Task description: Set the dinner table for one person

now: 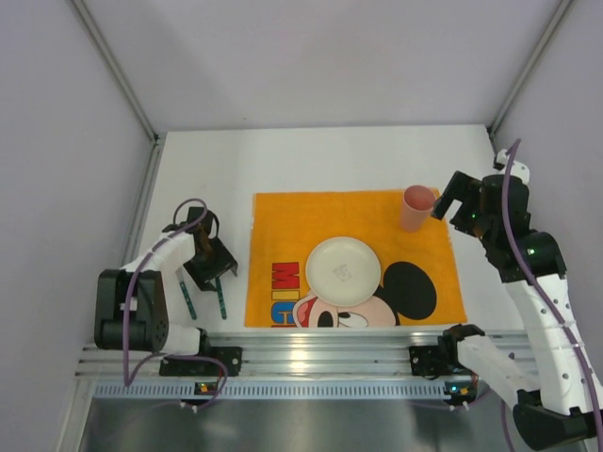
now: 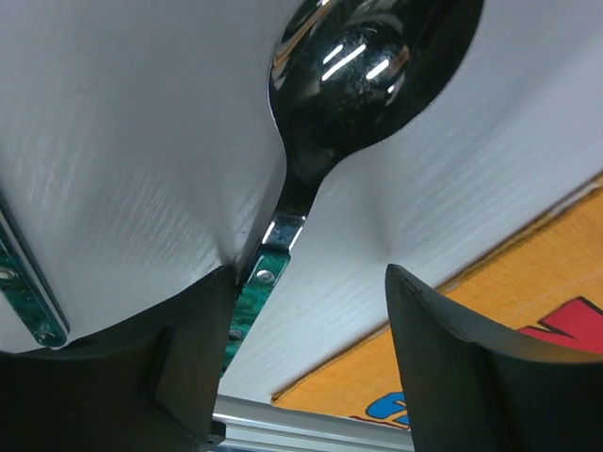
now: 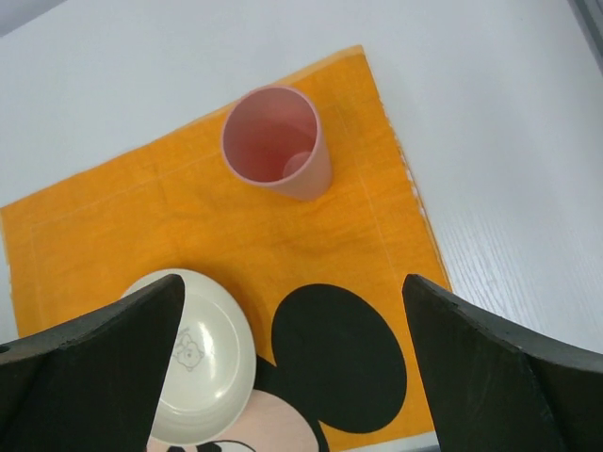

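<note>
On the white dinner table (image 1: 311, 160) lies an orange Mickey Mouse mat (image 1: 283, 221) with a cream plate (image 1: 343, 269) in its middle and a pink cup (image 1: 416, 207) upright at its far right corner. My right gripper (image 1: 448, 201) hovers open just right of the cup, holding nothing. In the right wrist view the cup (image 3: 278, 141) and plate (image 3: 198, 358) lie below the open gripper (image 3: 292, 367). My left gripper (image 1: 208, 262) hangs open low over a green-handled spoon (image 2: 367, 66), left of the mat. The spoon's handle (image 2: 252, 297) runs beside the left finger (image 2: 179, 358).
A second green-handled piece of cutlery (image 1: 189, 303) lies left of the spoon handle (image 1: 220, 299); its handle end (image 2: 28, 301) shows in the left wrist view. A ribbed aluminium rail (image 1: 311, 353) runs along the near edge. Grey walls enclose the table on three sides.
</note>
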`<state>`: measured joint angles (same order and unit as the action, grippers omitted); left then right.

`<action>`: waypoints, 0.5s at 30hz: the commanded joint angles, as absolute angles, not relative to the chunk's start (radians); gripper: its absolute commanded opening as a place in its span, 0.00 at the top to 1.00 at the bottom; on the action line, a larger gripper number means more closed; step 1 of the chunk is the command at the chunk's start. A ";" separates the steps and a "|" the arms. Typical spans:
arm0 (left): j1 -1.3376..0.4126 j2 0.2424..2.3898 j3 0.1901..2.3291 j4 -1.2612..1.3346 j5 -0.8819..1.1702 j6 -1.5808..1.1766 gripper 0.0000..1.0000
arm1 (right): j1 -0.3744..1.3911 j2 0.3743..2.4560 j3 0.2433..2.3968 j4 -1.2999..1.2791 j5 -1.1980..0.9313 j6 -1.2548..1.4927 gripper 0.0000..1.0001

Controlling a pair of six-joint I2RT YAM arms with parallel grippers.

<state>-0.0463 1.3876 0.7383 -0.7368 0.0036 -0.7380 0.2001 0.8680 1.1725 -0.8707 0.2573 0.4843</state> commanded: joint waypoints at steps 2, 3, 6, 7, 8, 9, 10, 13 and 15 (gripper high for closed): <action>-0.034 1.456 0.749 -0.667 0.009 -0.692 0.34 | 0.201 0.844 1.175 -0.959 0.293 0.463 0.00; -0.032 1.469 0.738 -0.661 -0.024 -0.686 0.36 | 0.201 0.842 1.175 -0.960 0.293 0.465 0.00; -0.029 1.485 0.709 -0.629 -0.041 -0.678 0.53 | 0.201 0.851 1.177 -0.962 0.287 0.466 0.00; -0.029 1.489 0.706 -0.620 -0.046 -0.677 0.60 | 0.201 0.854 1.180 -0.962 0.284 0.466 0.00; -0.028 1.497 0.706 -0.618 -0.045 -0.672 0.81 | 0.201 0.864 1.183 -0.962 0.281 0.466 0.00; -0.026 1.509 0.715 -0.605 -0.034 -0.651 0.93 | 0.201 0.868 1.187 -0.962 0.278 0.466 0.00; -0.026 1.520 0.732 -0.614 -0.034 -0.641 1.00 | 0.201 0.873 1.196 -0.959 0.269 0.465 0.00; -0.026 1.539 0.836 -0.698 -0.058 -0.585 1.00 | 0.202 0.890 1.216 -0.907 0.127 0.440 0.00; -0.028 1.487 0.908 -0.732 -0.052 -0.551 1.00 | 0.212 0.903 1.206 -0.830 -0.074 0.376 0.00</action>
<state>-0.0319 1.5066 0.8196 -0.7494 -0.0113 -0.6254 0.2005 0.8917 1.1728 -0.9375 0.1715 0.4507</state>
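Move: The spoon lies just beneath the left hand, its middle about 2 cm to the left, 2 cm back and 1 cm below, its handle beside one open finger. From the left hand, the fork is some 11 cm left and 2 cm back, the placemat's left edge about 7 cm right and level with it, the plate roughly 31 cm right and 1 cm ahead. From the right hand the spoon lies about 54 cm left, 5 cm back and 27 cm below. The spoon's handle, just below its neck, is pinched between the left fingers, which sink about 1 cm and shut from wide open. Pointing down almost throughout, the hand shifts about 1 cm left and, with the handle gripped, eases 1 cm forward. The empty right hand stays wide open, drawing back slightly and sinking about 2 cm. ##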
